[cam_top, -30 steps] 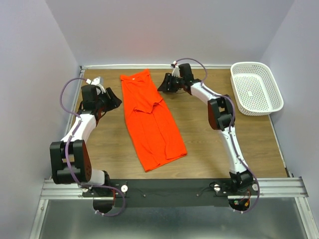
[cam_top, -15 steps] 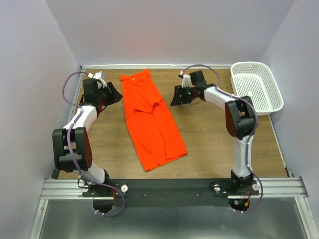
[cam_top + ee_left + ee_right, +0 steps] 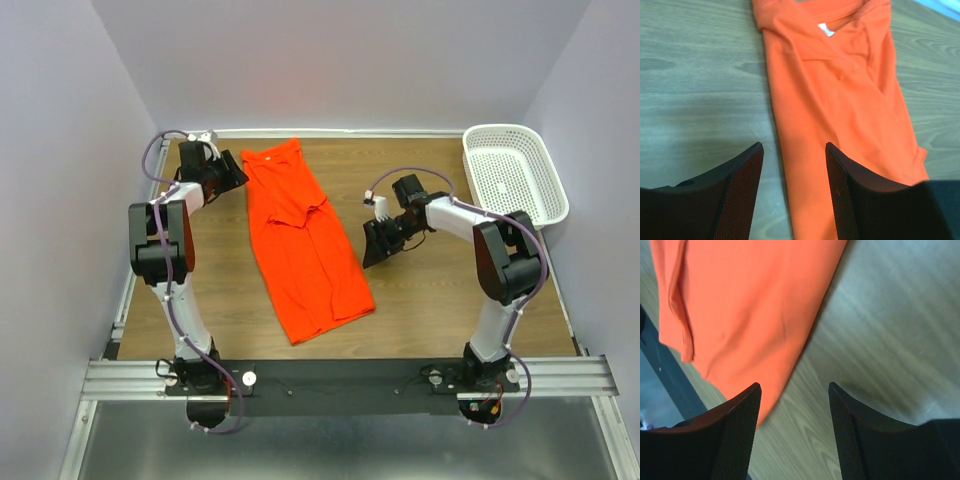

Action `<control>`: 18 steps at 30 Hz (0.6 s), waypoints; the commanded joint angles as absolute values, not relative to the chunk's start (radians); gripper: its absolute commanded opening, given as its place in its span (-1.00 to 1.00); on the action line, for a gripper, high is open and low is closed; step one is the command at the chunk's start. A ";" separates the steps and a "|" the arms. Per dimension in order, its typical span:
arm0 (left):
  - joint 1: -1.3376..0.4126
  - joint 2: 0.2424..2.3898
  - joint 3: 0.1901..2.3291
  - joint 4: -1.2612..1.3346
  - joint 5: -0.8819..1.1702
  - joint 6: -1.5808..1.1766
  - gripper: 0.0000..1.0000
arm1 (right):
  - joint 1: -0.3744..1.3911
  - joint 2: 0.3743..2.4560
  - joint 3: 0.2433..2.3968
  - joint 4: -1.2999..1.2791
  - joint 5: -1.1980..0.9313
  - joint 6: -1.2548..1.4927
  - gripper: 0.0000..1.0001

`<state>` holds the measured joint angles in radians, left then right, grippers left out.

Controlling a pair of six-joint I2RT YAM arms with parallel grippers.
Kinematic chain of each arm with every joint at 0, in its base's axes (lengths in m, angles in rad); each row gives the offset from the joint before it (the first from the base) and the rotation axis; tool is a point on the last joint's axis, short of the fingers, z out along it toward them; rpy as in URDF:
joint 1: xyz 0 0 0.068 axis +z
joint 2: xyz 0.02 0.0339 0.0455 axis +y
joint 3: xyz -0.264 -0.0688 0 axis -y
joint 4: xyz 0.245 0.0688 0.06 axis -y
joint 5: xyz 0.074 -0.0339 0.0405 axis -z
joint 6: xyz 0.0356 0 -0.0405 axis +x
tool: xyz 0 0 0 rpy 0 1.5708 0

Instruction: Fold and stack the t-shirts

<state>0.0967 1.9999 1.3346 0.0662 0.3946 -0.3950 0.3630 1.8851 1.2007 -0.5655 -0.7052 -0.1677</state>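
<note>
One orange-red t-shirt (image 3: pixel 303 245) lies on the wooden table, folded lengthwise into a long strip with its collar at the far end. In the left wrist view the t-shirt (image 3: pixel 840 100) shows its white neck label (image 3: pixel 826 30). My left gripper (image 3: pixel 238 172) hovers open beside the collar end, and in its own view the left gripper (image 3: pixel 793 148) straddles the shirt's left edge without holding it. My right gripper (image 3: pixel 372 254) stands open to the right of the shirt's middle. From its wrist camera the right gripper (image 3: pixel 795 388) is over bare wood, with the t-shirt (image 3: pixel 740 305) edge just beside it.
A white lattice basket (image 3: pixel 513 175) stands at the table's far right corner. The black rail with both arm bases (image 3: pixel 330 380) runs along the near edge. Grey walls close in the left, far and right sides.
My right gripper has swung from beside the collar toward the near side, along the shirt's right edge. My left gripper has shifted farther back toward the collar's left corner.
</note>
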 commanded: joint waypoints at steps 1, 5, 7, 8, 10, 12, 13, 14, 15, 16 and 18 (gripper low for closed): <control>0.101 2.083 1.407 0.087 0.422 -0.410 0.23 | 0.365 1.867 1.157 -0.643 -0.749 -0.248 0.29; 0.100 2.157 1.469 0.075 0.468 -0.414 0.23 | 0.365 1.894 1.147 -0.664 -0.764 -0.267 0.29; 0.098 2.187 1.494 0.072 0.483 -0.420 0.23 | 0.370 1.917 1.149 -0.676 -0.782 -0.279 0.28; 0.097 2.197 1.500 0.072 0.495 -0.425 0.23 | 0.373 1.922 1.149 -0.686 -0.788 -0.282 0.28; 0.095 2.215 1.514 0.069 0.497 -0.426 0.22 | 0.379 1.928 1.150 -0.689 -0.795 -0.282 0.27; 0.095 2.227 1.523 0.067 0.500 -0.428 0.22 | 0.390 1.939 1.154 -0.693 -0.796 -0.276 0.27; 0.097 2.230 1.525 0.064 0.502 -0.426 0.22 | 0.396 1.942 1.155 -0.693 -0.796 -0.273 0.27; 0.095 2.229 1.525 0.064 0.496 -0.428 0.22 | 0.408 1.951 1.158 -0.693 -0.795 -0.265 0.26; 0.095 2.230 1.525 0.064 0.494 -0.428 0.22 | 0.416 1.957 1.160 -0.693 -0.796 -0.261 0.26; 0.095 2.233 1.528 0.058 0.491 -0.428 0.21 | 0.423 1.965 1.161 -0.693 -0.796 -0.258 0.25; 0.095 2.232 1.531 0.054 0.494 -0.426 0.18 | 0.437 1.980 1.173 -0.692 -0.792 -0.242 0.24</control>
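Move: The t-shirt lies in a long strip, collar end farthest out. My left hand has its left edge, near the collar end, about 5 cm ahead, 3 cm to the right and 8 cm below; the strip's far left corner is some 9 cm ahead, 1 cm right. From my right hand the near right corner is about 11 cm back, 1 cm right and 4 cm below, the near left corner 19 cm back and 18 cm left, and the white basket 22 cm ahead, 38 cm right. I draw my right hand back about 5 cm along the t-shirt's right edge towards the near right corner, sinking about a centimetre and turning the wrist some 10 degrees, fingers staying open. Meanwhile my open left hand sinks about 4 cm and goes roughly 3 cm forward towards the left edge by the collar end, easing almost to a stop above the table. ##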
